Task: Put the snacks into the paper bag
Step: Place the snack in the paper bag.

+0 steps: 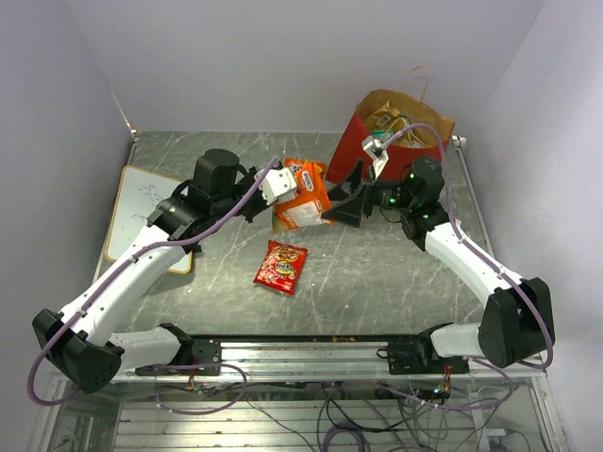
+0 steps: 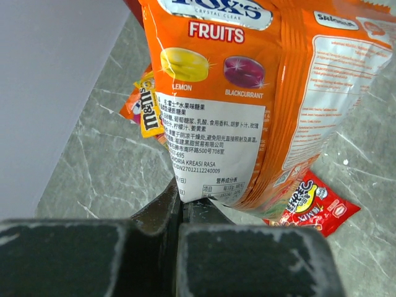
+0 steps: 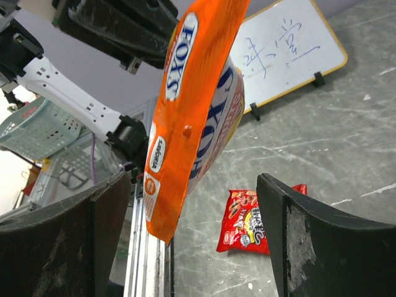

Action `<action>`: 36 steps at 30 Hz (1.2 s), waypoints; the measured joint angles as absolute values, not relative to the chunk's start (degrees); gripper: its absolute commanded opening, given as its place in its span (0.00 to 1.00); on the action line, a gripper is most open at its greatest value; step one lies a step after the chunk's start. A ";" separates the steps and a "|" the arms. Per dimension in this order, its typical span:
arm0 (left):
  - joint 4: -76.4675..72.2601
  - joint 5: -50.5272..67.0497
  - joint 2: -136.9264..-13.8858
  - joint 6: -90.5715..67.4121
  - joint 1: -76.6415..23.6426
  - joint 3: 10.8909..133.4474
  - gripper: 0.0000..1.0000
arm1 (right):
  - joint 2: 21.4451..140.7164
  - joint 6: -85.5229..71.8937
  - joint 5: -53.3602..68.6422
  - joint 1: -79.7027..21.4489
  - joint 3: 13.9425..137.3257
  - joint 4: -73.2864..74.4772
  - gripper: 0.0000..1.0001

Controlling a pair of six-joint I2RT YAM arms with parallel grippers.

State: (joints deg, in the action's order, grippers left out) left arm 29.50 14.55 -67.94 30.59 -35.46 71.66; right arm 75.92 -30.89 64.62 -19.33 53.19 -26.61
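My left gripper [image 1: 288, 191] is shut on the lower edge of an orange Fox's fruit candy pack [image 1: 305, 199] and holds it up above the table; in the left wrist view [image 2: 179, 201] the jaws pinch the pack [image 2: 235, 93]. My right gripper [image 1: 341, 205] is open just right of the pack. In the right wrist view [image 3: 193, 180] the pack [image 3: 192, 105] hangs between the spread fingers [image 3: 309, 241] without touching them. A small red snack pack [image 1: 281, 266] lies flat on the table. The red paper bag [image 1: 369, 127] stands open at the back right, with packets inside.
A small yellow M&M's pack [image 2: 145, 106] lies on top of another candy pack behind the held pack. A white board [image 1: 141, 209] lies at the left edge under the left arm. The red pack also shows below the grippers [image 2: 315, 207] [image 3: 250, 223].
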 measured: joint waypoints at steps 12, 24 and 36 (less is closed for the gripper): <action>26.79 12.45 -69.01 26.92 -35.46 71.66 0.07 | 76.66 -31.51 62.72 -21.12 50.85 -29.28 0.49; 24.95 12.03 -68.71 26.72 -35.46 68.64 0.38 | 76.99 -27.24 58.87 -20.60 51.16 -25.12 0.00; 23.44 14.17 -63.66 26.06 -33.76 67.79 0.85 | 70.61 -13.39 53.19 -10.35 59.07 -5.67 0.00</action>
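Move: Between the hands, the Fox's bag hangs from the closed left fingers, its middle about 7 cm right and 3 cm ahead of them. From the open right hand it is some 6 cm left, level fore and aft, and roughly 2 cm higher. The paper bag's middle is about 24 cm ahead of the right hand, 14 cm right and 14 cm lower; the M&M's pile is 20 cm ahead, 6 cm left and 28 cm below. Reaching barely a centimetre left and down, the right hand shuts its fingers on the Fox's bag's free lower corner; the left, nearly in place, then opens wide, lets go and lifts about 3 cm. The right hand carries the Fox's bag about 7 cm right and 5 cm forward towards the paper bag, rising at the end, its wrist turning some 20 degrees clockwise. ##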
